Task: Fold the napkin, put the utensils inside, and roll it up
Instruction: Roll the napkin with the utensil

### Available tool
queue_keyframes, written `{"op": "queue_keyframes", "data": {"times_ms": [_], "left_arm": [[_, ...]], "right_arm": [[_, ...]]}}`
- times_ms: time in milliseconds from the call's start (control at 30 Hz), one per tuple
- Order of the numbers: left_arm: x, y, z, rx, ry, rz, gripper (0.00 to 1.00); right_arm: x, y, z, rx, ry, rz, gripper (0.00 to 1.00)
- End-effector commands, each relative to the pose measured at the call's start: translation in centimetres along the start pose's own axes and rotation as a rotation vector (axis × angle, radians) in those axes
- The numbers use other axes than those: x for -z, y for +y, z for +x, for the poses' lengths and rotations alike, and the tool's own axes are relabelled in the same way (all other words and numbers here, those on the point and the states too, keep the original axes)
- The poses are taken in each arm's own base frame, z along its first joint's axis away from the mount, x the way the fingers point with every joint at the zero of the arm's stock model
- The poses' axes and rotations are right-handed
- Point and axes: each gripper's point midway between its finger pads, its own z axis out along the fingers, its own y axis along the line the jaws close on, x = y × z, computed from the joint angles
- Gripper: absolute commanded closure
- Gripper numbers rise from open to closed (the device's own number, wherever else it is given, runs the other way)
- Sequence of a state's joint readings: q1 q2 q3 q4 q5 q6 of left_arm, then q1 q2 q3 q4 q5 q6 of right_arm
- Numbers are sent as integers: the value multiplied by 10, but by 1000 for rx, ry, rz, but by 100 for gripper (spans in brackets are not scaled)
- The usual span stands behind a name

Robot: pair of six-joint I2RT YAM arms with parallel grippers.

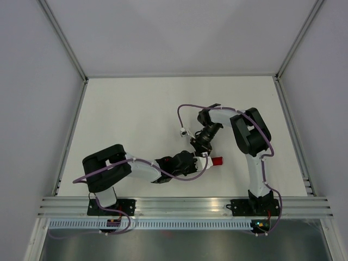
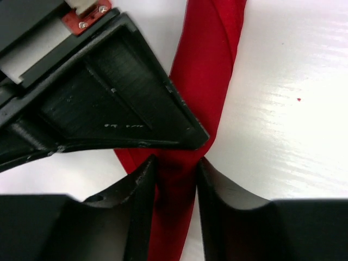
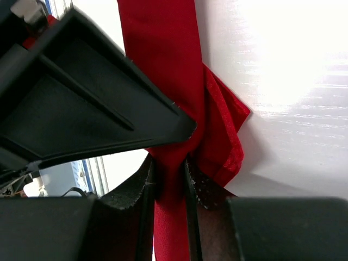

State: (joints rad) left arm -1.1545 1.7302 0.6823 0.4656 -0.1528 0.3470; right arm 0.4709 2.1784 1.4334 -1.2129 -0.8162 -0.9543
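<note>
The red napkin (image 1: 218, 161) is rolled into a narrow tube on the white table; only its end shows past the arms in the top view. In the left wrist view the napkin (image 2: 209, 65) runs from the top edge down between my left gripper (image 2: 175, 163) fingers, which are still closing on it. In the right wrist view the napkin (image 3: 163, 60) passes between my right gripper (image 3: 169, 163) fingers, pinched tight, with a loose folded corner (image 3: 225, 130) sticking out to the right. Both grippers (image 1: 194, 156) meet at the roll. The utensils are hidden.
Each wrist view shows the other gripper's black finger (image 2: 109, 103) (image 3: 81, 103) close above the roll. The white table (image 1: 136, 109) is walled on three sides, and an aluminium rail (image 1: 185, 205) runs along the near edge by the arm bases.
</note>
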Motion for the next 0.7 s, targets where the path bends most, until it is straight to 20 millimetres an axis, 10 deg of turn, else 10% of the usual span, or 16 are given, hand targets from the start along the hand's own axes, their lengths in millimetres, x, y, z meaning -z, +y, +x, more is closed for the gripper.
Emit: {"op": "queue_keyframes", "data": {"times_ms": [0, 233, 667], "left_arm": [[-7, -3, 16, -85, 71, 14, 62], [-8, -22, 21, -88, 86, 130, 96], [-5, -33, 32, 163, 111, 373, 98]], "right_arm": [[-8, -44, 20, 84, 95, 96, 93], [6, -40, 7, 88, 12, 131, 63], [100, 1, -47, 156, -383, 321, 44]]}}
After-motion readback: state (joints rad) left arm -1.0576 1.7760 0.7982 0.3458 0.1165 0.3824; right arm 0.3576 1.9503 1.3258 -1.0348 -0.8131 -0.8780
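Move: The rolled napkin already lies between my left hand's parted fingers, its middle some 2 cm to their left, level fore and aft and at finger height. My right hand still grips the same roll, whose middle lies about 7 cm to its left; the roll's right end is roughly 5 cm to its right. A loose napkin corner sticks out about 2 cm ahead and 3 cm left of my right hand, at table height. I close my left fingers on the roll and pinch it, taking it over from my right hand, while easing about 2 cm to the right and turning that wrist slightly clockwise. Once the left has shut, I open my right fingers, let go and draw that hand off forward and upward, slowly at first, then quickly, about 5 cm in all, drifting a little right. ##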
